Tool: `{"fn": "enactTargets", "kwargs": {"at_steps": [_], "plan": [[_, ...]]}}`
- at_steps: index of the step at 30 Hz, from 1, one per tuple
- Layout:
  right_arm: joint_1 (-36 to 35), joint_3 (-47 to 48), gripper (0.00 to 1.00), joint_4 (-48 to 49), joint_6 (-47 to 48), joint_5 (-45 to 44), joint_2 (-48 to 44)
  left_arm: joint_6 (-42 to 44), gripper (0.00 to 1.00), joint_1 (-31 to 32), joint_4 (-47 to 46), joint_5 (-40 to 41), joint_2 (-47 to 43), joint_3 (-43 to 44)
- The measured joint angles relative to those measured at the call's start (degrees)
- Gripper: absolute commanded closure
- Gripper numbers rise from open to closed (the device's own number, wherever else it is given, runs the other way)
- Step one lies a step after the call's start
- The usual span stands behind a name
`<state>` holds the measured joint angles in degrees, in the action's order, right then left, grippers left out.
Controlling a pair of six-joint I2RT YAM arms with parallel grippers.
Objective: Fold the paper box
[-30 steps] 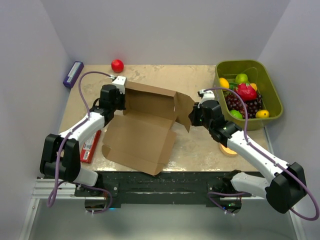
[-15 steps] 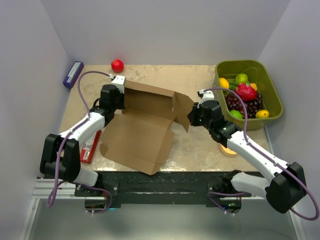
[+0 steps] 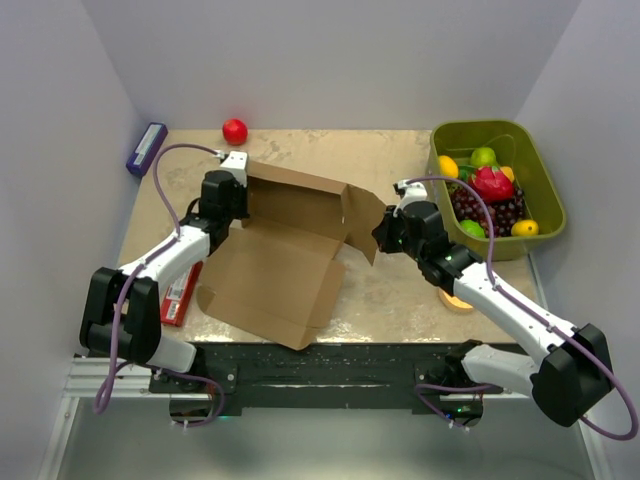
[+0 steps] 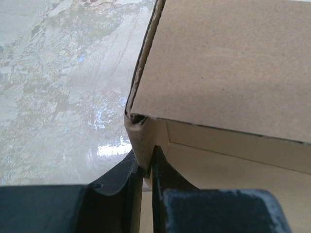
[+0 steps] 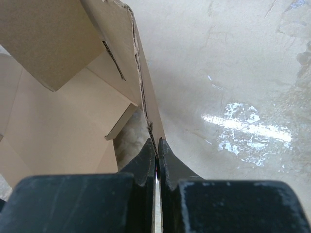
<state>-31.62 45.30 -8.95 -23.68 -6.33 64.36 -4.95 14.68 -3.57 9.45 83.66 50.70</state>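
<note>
The paper box is a brown cardboard mailer, half unfolded in the middle of the table, its lid panel spread toward the near edge. My left gripper is shut on the box's left back corner, a doubled wall pinched between the black fingers. My right gripper is shut on the thin edge of the raised right flap, with the fingertips pressed against the corrugated edge. The box's inside shows to the left of that flap.
A green bin of toy fruit stands at the back right. A red ball lies at the back, a purple box at the far left edge, a red packet by the left arm, and an orange disc under the right arm.
The box has slid slightly to the left and its near corner shifted with it. Both grippers keep their hold.
</note>
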Motion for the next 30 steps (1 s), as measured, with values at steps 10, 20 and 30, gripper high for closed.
{"fn": "enactTargets", "kwargs": {"at_steps": [10, 20, 30], "plan": [[0.0, 0.0, 1.0, 1.2, -0.1, -0.2, 0.1, -0.4, 1.0, -0.3, -4.0, -1.6, 0.0, -2.2], [0.1, -3.6, 0.97, 10.5, 4.7, -3.6, 3.7, -2.7, 1.0, -0.9, -15.3, -4.8, 0.0, -10.1], [0.3, -3.7, 0.61, 17.9, 7.1, -8.0, 10.9, -4.6, 0.92, 3.5, -19.5, -1.7, 1.4, -12.1]]}}
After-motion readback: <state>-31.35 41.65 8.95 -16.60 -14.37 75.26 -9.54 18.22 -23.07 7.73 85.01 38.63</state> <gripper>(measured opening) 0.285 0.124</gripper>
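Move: Both hands already hold the raised paper box. Its middle lies about 13 cm back from the left hand, 10 cm to its right and some 7 cm lower; from the right hand it is roughly 24 cm left, 3 cm back and 10 cm below. The folded far strip's middle is 9 cm ahead and 12 cm right of the left hand. The yellow disc lies about 20 cm right of the right hand and 11 cm back. Forward about 5 cm and down some 3 cm goes the right hand with the box's side flap, tipping up slightly, its fingers parting partway near the end to loosen their pinch. The left hand, still pinching the left corner below the folded strip, sinks about 3 cm, then also carries it some 3 cm right. ##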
